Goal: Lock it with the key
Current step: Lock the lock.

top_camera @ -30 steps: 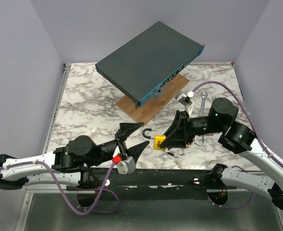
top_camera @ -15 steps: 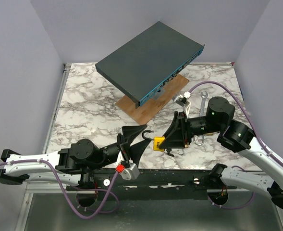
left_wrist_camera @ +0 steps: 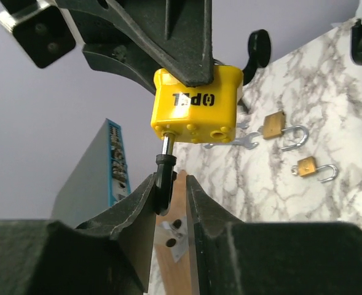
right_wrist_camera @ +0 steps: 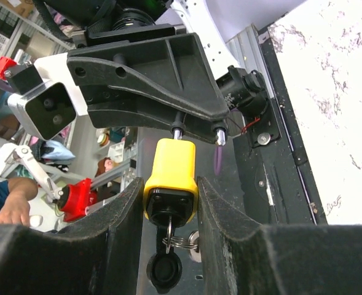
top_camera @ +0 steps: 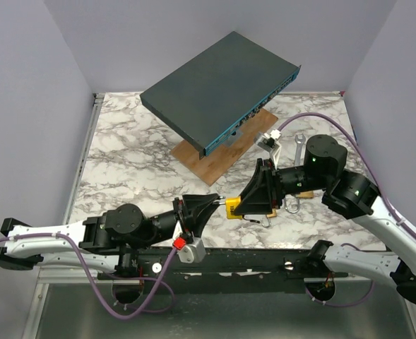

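A yellow padlock (top_camera: 232, 209) is held above the table's front edge, my right gripper (top_camera: 241, 206) shut on its body (right_wrist_camera: 170, 178). A black-headed key (right_wrist_camera: 164, 270) sticks out of the lock's underside with a key ring hanging from it. The lock's black shackle (left_wrist_camera: 164, 178) is raised out of the body and points toward my left gripper (top_camera: 210, 203). In the left wrist view the shackle's bend lies between the left fingers (left_wrist_camera: 141, 203), against one pad, with a thin gap to the other. The yellow body (left_wrist_camera: 196, 104) hangs just beyond the left fingertips.
A dark grey flat box (top_camera: 218, 92) leans tilted on a wooden board (top_camera: 218, 161) at the back middle. A wrench (top_camera: 297, 147) lies right of the board. Two small brass padlocks (left_wrist_camera: 274, 123) (left_wrist_camera: 306, 166) lie on the marble table (top_camera: 130, 155).
My left gripper's jaws narrowed from wide open to close around the shackle. The right gripper held the padlock in place.
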`<state>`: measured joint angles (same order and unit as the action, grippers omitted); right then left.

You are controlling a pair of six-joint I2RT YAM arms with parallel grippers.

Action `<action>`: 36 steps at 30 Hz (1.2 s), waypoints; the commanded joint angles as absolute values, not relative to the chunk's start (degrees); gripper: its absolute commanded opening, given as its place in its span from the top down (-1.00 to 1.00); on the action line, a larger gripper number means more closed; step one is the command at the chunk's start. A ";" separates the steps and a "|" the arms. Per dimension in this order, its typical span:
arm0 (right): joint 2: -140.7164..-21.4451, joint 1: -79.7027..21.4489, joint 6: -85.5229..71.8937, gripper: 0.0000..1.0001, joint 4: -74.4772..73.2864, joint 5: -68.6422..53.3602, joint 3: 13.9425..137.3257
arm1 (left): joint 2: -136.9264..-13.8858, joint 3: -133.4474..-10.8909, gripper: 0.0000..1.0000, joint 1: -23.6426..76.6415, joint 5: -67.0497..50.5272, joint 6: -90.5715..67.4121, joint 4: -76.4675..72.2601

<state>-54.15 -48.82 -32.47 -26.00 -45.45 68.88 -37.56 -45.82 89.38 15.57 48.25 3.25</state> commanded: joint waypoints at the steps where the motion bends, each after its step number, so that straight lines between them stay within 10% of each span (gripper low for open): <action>1: -54.57 -48.98 -28.93 0.99 -26.82 -42.47 73.17 | -38.13 -51.13 0.55 89.98 10.62 37.28 11.38; 13: -55.17 -48.96 -25.01 0.99 -27.56 -41.17 74.71 | -40.87 -61.21 0.58 89.62 5.03 15.88 21.87; 22: -54.93 -48.95 -25.05 0.99 -26.09 -42.66 75.34 | -42.45 -62.59 0.11 86.74 7.14 11.77 22.42; 36: -53.32 -48.96 -25.33 0.99 -28.10 -42.22 75.88 | -40.05 -64.54 -0.09 83.99 7.50 14.25 21.40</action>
<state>-54.85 -48.77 -25.39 -29.76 -41.30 73.17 -40.75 -62.52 84.68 5.91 12.16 22.00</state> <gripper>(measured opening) 0.369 0.520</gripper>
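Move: The open shackle is at my left fingertips, its middle about 1 cm to their right. The yellow padlock body is some 3 cm to the right of that hand and 1 cm back, with the key and its ring about 6 cm right, 3 cm back and 2 cm lower. From my right hand, which already grips the body, the body lies about 1 cm to the left and the shackle about 4 cm left and 1 cm forward. With my left fingers still closed round the shackle, I draw that hand back about 4 cm and up 3 cm, rolling it some 30 degrees so its forward side dips. Then I open the fingers, ease forward a little over 1 cm, and come free of the shackle. My right hand keeps its pinch on the padlock body, creeping slightly forward and up and tilting a little the opposite way. ##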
